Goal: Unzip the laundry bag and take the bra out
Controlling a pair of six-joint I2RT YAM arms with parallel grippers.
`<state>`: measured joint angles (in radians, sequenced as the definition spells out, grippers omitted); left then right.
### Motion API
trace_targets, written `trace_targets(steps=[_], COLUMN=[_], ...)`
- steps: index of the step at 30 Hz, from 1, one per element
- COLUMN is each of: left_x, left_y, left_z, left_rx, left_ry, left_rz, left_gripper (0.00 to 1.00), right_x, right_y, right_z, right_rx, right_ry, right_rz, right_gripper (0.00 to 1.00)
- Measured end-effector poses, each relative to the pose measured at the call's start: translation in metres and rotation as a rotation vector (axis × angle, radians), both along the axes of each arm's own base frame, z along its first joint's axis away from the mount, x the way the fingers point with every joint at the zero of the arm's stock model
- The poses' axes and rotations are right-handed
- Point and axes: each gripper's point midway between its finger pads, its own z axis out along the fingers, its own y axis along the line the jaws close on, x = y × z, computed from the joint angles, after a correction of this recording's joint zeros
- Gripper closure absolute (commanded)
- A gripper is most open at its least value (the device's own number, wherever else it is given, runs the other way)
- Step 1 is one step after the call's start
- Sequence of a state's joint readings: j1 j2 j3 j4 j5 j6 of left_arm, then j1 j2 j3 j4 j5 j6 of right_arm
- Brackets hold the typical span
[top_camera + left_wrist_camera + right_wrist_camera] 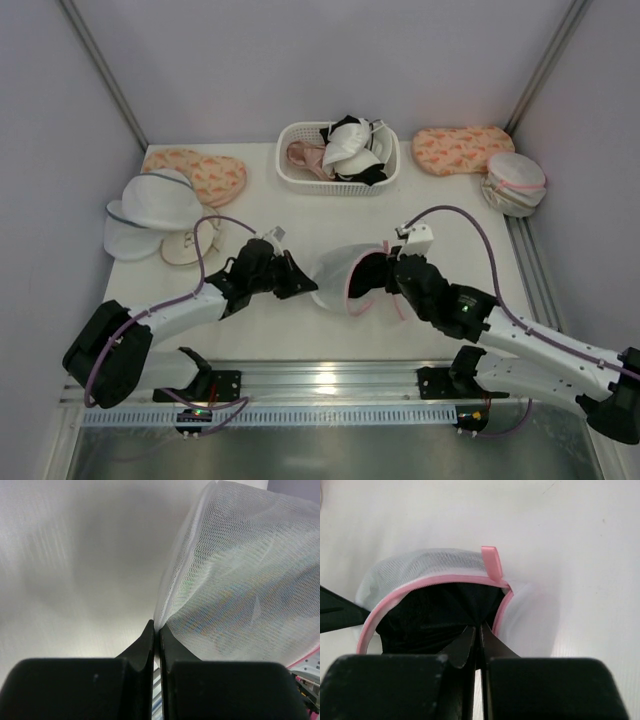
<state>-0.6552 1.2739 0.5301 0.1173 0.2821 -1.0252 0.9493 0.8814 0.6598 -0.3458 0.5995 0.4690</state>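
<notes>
The laundry bag (pixel 335 272), a white mesh dome with a pink zipper rim (pixel 440 580), lies on its side at the table's middle. Its mouth is unzipped and faces right. My left gripper (pixel 300 282) is shut on a fold of the bag's mesh (pixel 240 580), and its tips (pixel 156 627) pinch the white edge. A black bra (pixel 435 615) fills the open mouth. My right gripper (pixel 480 627) reaches into that mouth and is shut on the bra's fabric, which puckers toward the tips. From above, the right gripper (pixel 378 275) sits at the bag's opening.
A white basket (pixel 335 185) of garments stands at the back centre. Another pink-rimmed mesh bag (pixel 515 185) sits at the back right, and white mesh domes with grey-blue rims (pixel 150 200) sit at the left. Peach patterned pouches (pixel 205 175) (pixel 460 148) flank the basket.
</notes>
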Motion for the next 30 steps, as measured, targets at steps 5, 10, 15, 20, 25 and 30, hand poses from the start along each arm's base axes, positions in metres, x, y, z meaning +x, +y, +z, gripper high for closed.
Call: trace_targets(steps=[5, 10, 15, 20, 25, 30], left_x=[0.001, 0.000, -0.002, -0.001, -0.001, -0.001], left_y=[-0.005, -0.009, -0.012, -0.009, -0.004, -0.004], left_z=[0.007, 0.011, 0.013, 0.007, -0.005, -0.005], left_rx=[-0.035, -0.053, -0.068, -0.047, -0.011, -0.010], left_ry=[-0.011, -0.018, -0.019, -0.003, 0.028, 0.029], left_rz=[-0.009, -0.023, -0.040, -0.029, -0.009, -0.009], left_gripper=[1.00, 1.00, 1.00, 1.00, 1.00, 1.00], right_x=[-0.012, -0.036, -0.063, -0.090, -0.118, -0.111], right_y=[-0.018, -0.010, -0.010, -0.016, -0.007, 0.000], right_z=[0.040, 0.070, 0.093, 0.127, 0.162, 0.154], right_rx=[0.040, 0.103, 0.188, 0.308, 0.416, 0.387], right_ry=[-0.050, -0.055, -0.089, -0.194, -0.261, -0.228], right_rz=[0.013, 0.174, 0.311, 0.432, 0.592, 0.584], right_gripper=[0.96, 0.96, 0.96, 0.96, 0.96, 0.96])
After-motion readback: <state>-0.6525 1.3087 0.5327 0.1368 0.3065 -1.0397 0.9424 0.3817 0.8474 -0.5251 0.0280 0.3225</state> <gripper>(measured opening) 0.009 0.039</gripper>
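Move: The right hand already has the black bra pinched at the laundry bag's open mouth; most of the bra still sits in the bag, its middle about 4 cm left and 4 cm below, 1 cm back. The white bag's middle is roughly 10 cm left, 3 cm back and 7 cm below, and the white basket some 26 cm ahead, 11 cm left, 10 cm below. From the left hand, pinching the bag's closed end, the bra is about 12 cm right, 3 cm ahead and 3 cm above. Up and back towards the robot, the right hand draws the bra out of the bag's mouth, rising some 15 cm and retreating about 11, its fingers shut. On the way the wrist swings about 30 degrees counter-clockwise and its left side rises. The left hand keeps its pinch on the bag as a counter-hold, drifts a good centimetre up and to the right, then drops back. ##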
